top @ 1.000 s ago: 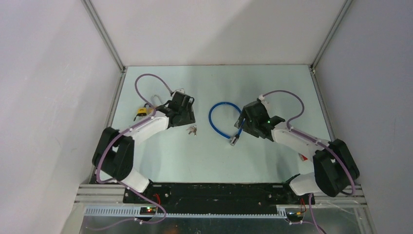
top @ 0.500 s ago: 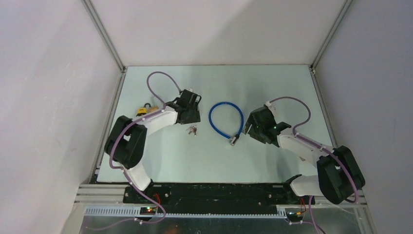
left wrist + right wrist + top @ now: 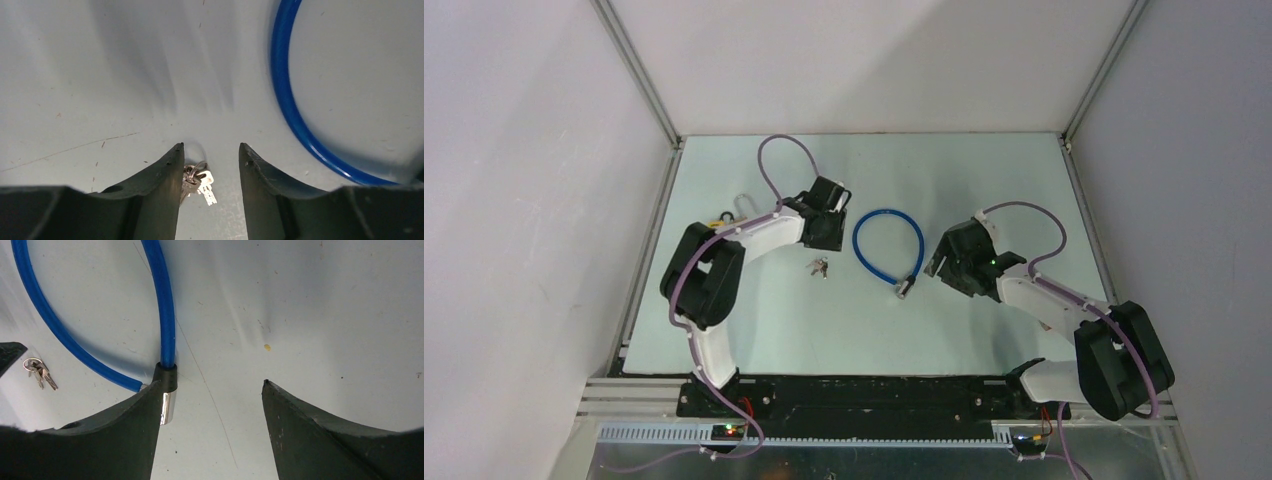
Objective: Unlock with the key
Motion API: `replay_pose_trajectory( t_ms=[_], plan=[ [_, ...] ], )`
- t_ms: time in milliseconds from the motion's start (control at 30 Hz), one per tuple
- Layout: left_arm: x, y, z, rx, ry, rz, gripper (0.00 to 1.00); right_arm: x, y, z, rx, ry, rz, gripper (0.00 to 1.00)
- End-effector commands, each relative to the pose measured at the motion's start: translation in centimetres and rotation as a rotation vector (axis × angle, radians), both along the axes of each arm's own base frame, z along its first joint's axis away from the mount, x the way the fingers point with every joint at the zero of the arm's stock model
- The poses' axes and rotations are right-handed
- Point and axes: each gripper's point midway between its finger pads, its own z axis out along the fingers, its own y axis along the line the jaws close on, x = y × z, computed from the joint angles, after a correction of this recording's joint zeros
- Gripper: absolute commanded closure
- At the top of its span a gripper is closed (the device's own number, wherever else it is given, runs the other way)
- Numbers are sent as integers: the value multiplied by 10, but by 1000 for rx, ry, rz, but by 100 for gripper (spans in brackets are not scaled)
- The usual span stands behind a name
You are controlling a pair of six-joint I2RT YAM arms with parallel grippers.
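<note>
A small bunch of silver keys [image 3: 819, 267] lies flat on the table. In the left wrist view the keys [image 3: 197, 181] sit between my left gripper's [image 3: 210, 150] open fingers, close to the left one, with no grip on them. A blue cable lock [image 3: 886, 245] forms a loop at centre, its chrome barrel end [image 3: 904, 288] pointing to the near side. My right gripper [image 3: 210, 385] stands open just right of that barrel [image 3: 167, 402], whose side is at the left finger's edge. Seen from above, the left gripper [image 3: 822, 238] hovers just beyond the keys.
A yellow padlock [image 3: 724, 216] with a steel shackle lies at the left, mostly hidden behind the left arm. Metal frame rails border the table on the left [image 3: 656, 215] and right [image 3: 1086, 215]. The blue cable [image 3: 285, 100] curves to the right of my left fingers.
My left arm has swung right, away from the padlock, and now sits over the keys with its jaws narrower. My right gripper drew back slightly from the cable end.
</note>
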Motion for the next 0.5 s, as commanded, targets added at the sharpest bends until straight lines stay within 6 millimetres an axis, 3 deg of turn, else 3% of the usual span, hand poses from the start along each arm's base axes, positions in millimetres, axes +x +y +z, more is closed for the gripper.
replay_pose_trajectory(
  t_ms=[0,267,467],
  plan=[
    [-5,0,-4,45,43,-64,53,3,-1,3,14,-20,1,25],
    [-17,6,-19,75,117,-65,60,4,-2,2,30,-17,-3,26],
    [-24,3,-15,48,136,-70,80,4,-4,3,28,-18,-6,26]
  ],
)
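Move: The bunch of keys lies just inside and under the left hand, about 3 cm back towards the base, 1 cm to its left and some 3 cm below its half-open fingers. The blue cable loop's middle is roughly 13 cm to the left hand's right and about 1 cm farther out, and its lock head some 16 cm right and 8 cm back, both about 3 cm down. From the right hand the keys lie about 23 cm left, 2 cm ahead and 5 cm below. The left hand sinks and draws back towards its base onto the bunch of keys, about 4 cm in all, drifting slightly left, with the fingers swinging some 10 degrees nearer to straight down. It slows as it nears the table, and the fingers, half open at first, close to about half that gap with the key ring and a key head between the tips, one finger coming down over another key. ##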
